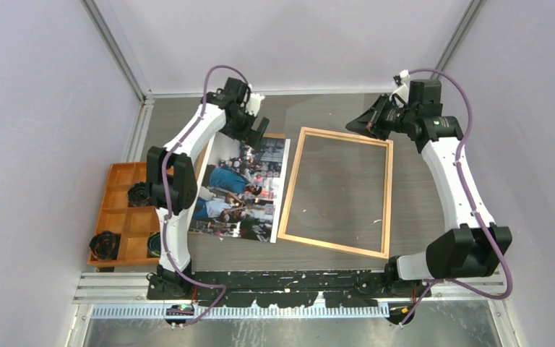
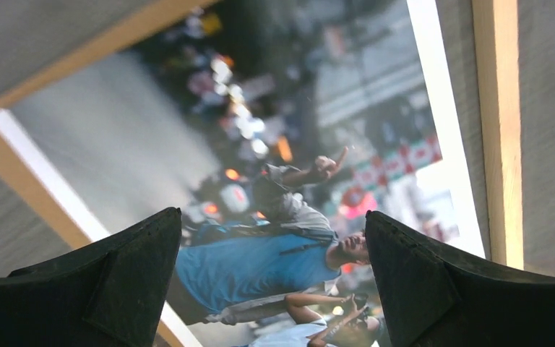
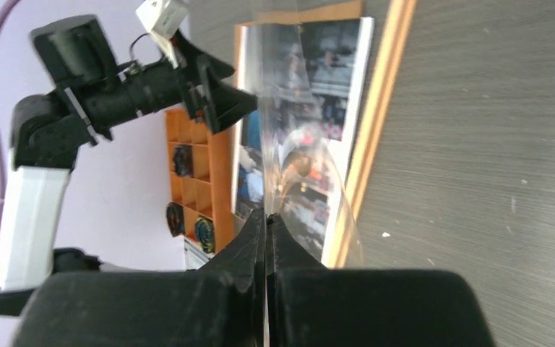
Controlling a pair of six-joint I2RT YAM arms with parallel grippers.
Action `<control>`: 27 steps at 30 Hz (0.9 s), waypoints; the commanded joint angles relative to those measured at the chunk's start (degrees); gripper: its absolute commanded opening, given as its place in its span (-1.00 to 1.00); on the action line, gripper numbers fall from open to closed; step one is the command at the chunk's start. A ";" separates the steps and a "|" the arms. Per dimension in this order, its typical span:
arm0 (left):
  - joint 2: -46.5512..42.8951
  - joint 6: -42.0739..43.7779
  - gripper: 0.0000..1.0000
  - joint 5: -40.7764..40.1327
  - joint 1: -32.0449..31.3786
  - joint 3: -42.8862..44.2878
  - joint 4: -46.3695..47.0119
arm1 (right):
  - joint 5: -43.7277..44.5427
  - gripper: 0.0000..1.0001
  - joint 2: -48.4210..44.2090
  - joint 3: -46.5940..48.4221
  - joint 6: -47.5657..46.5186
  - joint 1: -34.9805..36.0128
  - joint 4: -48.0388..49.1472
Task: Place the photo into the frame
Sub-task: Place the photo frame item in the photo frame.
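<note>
The photo [image 1: 242, 189], a colourful crowd scene, lies face up left of centre on a brown backing board [image 2: 79, 54]. Beside it on the right lies the frame [image 1: 290, 191] of thin light wood strips. My left gripper [image 1: 256, 129] hovers open over the photo's far edge. In the left wrist view its fingers [image 2: 141, 278] stand wide apart above the man in blue, with nothing between them. My right gripper [image 1: 353, 124] is at the frame's far corner, shut on a clear sheet [image 3: 296, 144] that rises edge-on from its fingertips [image 3: 267, 215].
An orange compartment tray [image 1: 126, 210] with dark rolls stands at the left table edge. Lilac walls close in the sides and back. Both arm bases sit on the rail at the near edge.
</note>
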 commanded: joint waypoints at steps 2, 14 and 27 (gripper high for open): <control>-3.73 3.50 0.99 -0.31 -3.15 -6.80 2.79 | 4.14 -0.98 5.32 -4.23 -3.15 -2.87 3.07; -0.40 5.57 0.99 -4.52 -8.60 -13.48 6.52 | 2.97 -0.61 17.49 -4.50 2.17 -11.31 7.46; 0.04 6.01 0.99 -4.88 -9.18 -15.44 7.88 | -1.76 -0.18 19.08 -18.43 7.72 -11.47 16.32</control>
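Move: The right hand, still gripping the clear sheet by its edge, hangs about 30 cm above the frame; the frame's middle lies some 5 cm to its right and 2 cm back, and the photo about 27 cm to its left and 1 cm back. The open left hand hovers with the photo's middle 11 cm back, 2 cm left and 13 cm below it; the frame's centre is roughly 12 cm back and 30 cm to its right. The right fingers let go of the clear sheet over the frame, opening from shut to about half as the hand drops some 20 cm, swinging right and forward, then easing back a little; the wrist tips downward about 25 degrees and turns clockwise. The left hand stays wide open and touches nothing, sinking about 8 cm and drawing back 6 cm, drifting right over the photo. ##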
